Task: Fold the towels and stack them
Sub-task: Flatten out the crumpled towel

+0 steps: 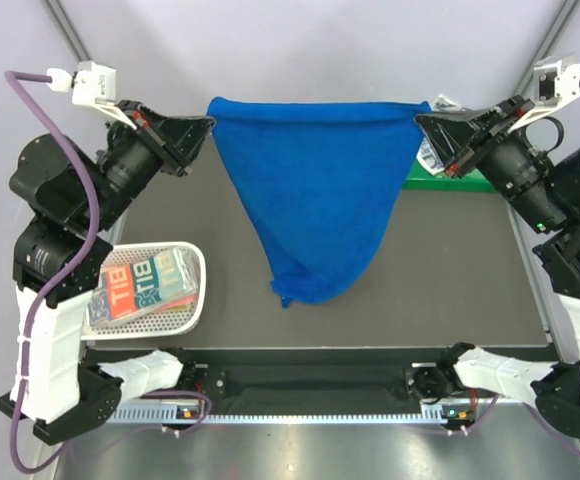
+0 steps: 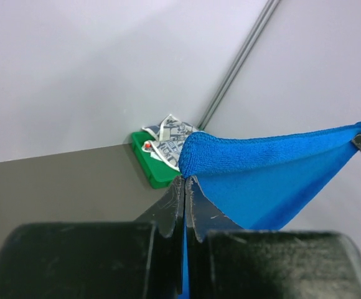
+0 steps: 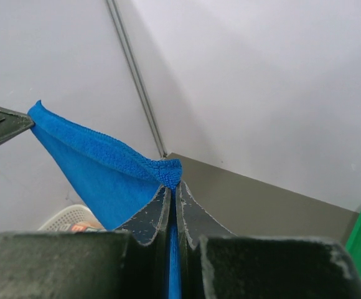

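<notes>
A royal blue towel hangs stretched in the air between my two grippers, its top edge taut and its lower part drooping to a point over the dark table. My left gripper is shut on the towel's left top corner. My right gripper is shut on the right top corner. A white towel with navy print lies crumpled in the green tray. A grey, teal and orange lettered towel lies folded in the white mesh basket.
The green tray stands at the table's far right corner, behind my right gripper. The mesh basket sits at the near left edge. Grey walls with vertical posts enclose the far side.
</notes>
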### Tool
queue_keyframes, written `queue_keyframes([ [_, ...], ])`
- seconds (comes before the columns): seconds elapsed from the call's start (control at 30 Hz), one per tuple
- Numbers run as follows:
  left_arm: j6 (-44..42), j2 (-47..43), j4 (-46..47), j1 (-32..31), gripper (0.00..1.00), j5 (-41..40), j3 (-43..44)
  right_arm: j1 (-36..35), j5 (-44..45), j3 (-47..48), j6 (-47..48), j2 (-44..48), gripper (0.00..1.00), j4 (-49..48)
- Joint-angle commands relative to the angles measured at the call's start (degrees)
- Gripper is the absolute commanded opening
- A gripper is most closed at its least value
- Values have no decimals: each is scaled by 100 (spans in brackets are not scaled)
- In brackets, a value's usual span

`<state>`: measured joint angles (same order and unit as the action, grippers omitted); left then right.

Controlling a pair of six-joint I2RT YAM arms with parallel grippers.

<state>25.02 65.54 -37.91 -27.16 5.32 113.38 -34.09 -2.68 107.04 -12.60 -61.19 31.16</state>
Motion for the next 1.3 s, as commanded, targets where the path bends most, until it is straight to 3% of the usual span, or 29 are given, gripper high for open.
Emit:
queue_keyframes([
  [0.0,82,-129,460,9,0,127,237,-54,-154,291,-41,142,0,-83],
  [0.57,363,3,891,9,0,487,957,-46,-215,1002,-50,116,0,75],
  [1.27,417,160,1093,9,0,453,1028,-46,-234,1478,-50,-314,0,84],
])
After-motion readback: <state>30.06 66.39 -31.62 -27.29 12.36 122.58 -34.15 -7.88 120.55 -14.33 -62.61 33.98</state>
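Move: Each hand already pinches a top corner of the hanging blue towel. Its middle lies about 11 cm to the right of the left hand and 11 cm to the left of the right, some 3 cm back and 22 cm below both. The white basket is about 25 cm left of the left hand, 3 cm back and 54 cm below. The green bin lies some 30 cm ahead of the right hand, 17 cm right and 54 cm below. Both hands keep their towel corners, lifting them about 7 cm and drawing them back some 5 cm. ##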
